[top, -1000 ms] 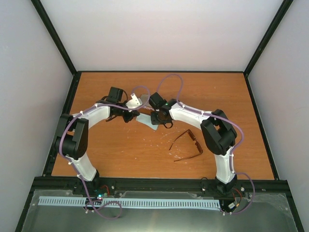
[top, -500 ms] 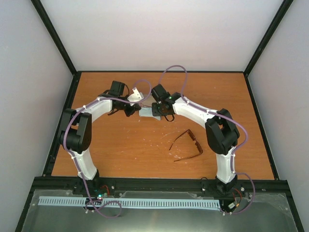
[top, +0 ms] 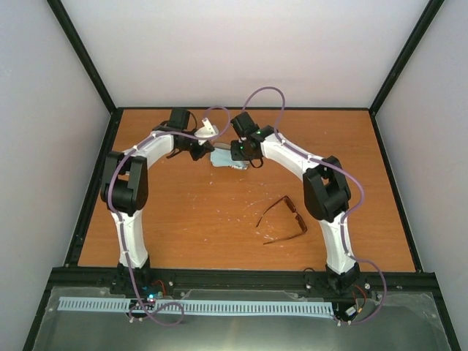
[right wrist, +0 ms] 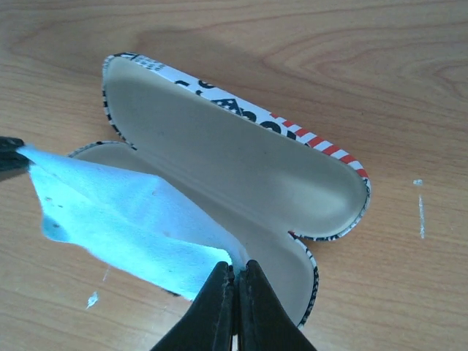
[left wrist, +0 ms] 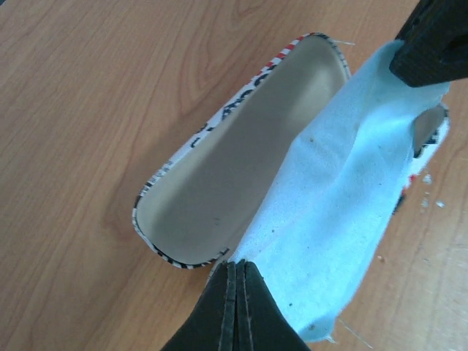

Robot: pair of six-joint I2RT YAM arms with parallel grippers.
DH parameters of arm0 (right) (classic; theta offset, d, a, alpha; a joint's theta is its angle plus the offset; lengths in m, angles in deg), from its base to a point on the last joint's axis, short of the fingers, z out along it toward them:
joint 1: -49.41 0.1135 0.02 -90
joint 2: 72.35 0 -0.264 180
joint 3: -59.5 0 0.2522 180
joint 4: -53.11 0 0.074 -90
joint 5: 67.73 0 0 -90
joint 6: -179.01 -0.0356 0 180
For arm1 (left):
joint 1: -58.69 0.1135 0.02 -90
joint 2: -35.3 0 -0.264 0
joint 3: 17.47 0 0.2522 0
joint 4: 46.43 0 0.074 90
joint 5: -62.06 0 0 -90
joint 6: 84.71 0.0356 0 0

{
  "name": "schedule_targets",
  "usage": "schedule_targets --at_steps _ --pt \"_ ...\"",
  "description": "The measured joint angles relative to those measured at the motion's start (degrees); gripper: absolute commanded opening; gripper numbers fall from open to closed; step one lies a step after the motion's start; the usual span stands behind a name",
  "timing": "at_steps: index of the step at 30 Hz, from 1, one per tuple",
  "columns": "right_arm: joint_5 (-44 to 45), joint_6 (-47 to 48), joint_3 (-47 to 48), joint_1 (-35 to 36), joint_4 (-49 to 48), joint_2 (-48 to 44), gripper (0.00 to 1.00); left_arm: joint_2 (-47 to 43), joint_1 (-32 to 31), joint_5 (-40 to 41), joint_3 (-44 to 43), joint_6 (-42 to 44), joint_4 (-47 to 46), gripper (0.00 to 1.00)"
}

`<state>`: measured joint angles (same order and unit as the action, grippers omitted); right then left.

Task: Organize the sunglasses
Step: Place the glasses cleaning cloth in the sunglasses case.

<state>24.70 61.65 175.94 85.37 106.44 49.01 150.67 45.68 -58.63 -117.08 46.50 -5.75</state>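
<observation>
The sunglasses [top: 284, 221], a thin reddish-brown frame with dark lenses, lie unfolded on the table right of centre, apart from both arms. Toward the far side, a light blue cloth [top: 228, 159] hangs stretched between my two grippers. My left gripper [left wrist: 238, 265] is shut on one corner of the cloth [left wrist: 344, 197]. My right gripper [right wrist: 236, 269] is shut on the opposite corner of the cloth [right wrist: 124, 219]. Under the cloth lies the open case [right wrist: 241, 161], tan inside with a red-white striped edge [left wrist: 241, 146]. In the top view the arms and the cloth largely hide it.
The wooden table [top: 183, 227] is fenced by a black frame [top: 241, 109] and pale walls. Small white specks [right wrist: 420, 205] dot the wood near the case. Both arm bases stand at the near edge.
Both arms have reached farther toward the back of the table, carrying the cloth stretched between them. The sunglasses have not moved.
</observation>
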Motion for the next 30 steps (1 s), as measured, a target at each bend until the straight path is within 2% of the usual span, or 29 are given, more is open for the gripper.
schedule_targets --at_steps 16,30 --pt "-3.3 1.6 8.8 -4.1 2.8 7.8 0.03 12.9 1.0 -2.3 -14.9 2.0 5.2 0.01" --pt "-5.0 2.6 13.3 -5.2 6.2 13.9 0.03 19.3 1.1 -3.4 -22.8 3.1 8.7 0.01"
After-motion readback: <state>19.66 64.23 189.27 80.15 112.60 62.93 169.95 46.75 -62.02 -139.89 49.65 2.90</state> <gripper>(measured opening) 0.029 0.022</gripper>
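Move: The two shut grippers hold the folded cleaning cloth stretched between them, low over the open sunglasses case. The case's middle lies about 2 cm ahead of the left hand, 5 cm to its right and 7 cm below; from the right hand it is some 1 cm ahead, 4 cm to the left and 8 cm below. The sunglasses lie roughly 21 cm back and 15 cm to the right of the right hand. Keeping the cloth pinched by its two ends, both hands carry it forward over the case towards its far rim while lowering it, the left about 5 to 6 cm forward and 4 cm down, with a slight drift to the right. The right hand dips a little, goes about 4 cm forward, then sinks nearly straight down for some 3 cm more, its fingertips tipping slightly back as both grippers stay shut. ##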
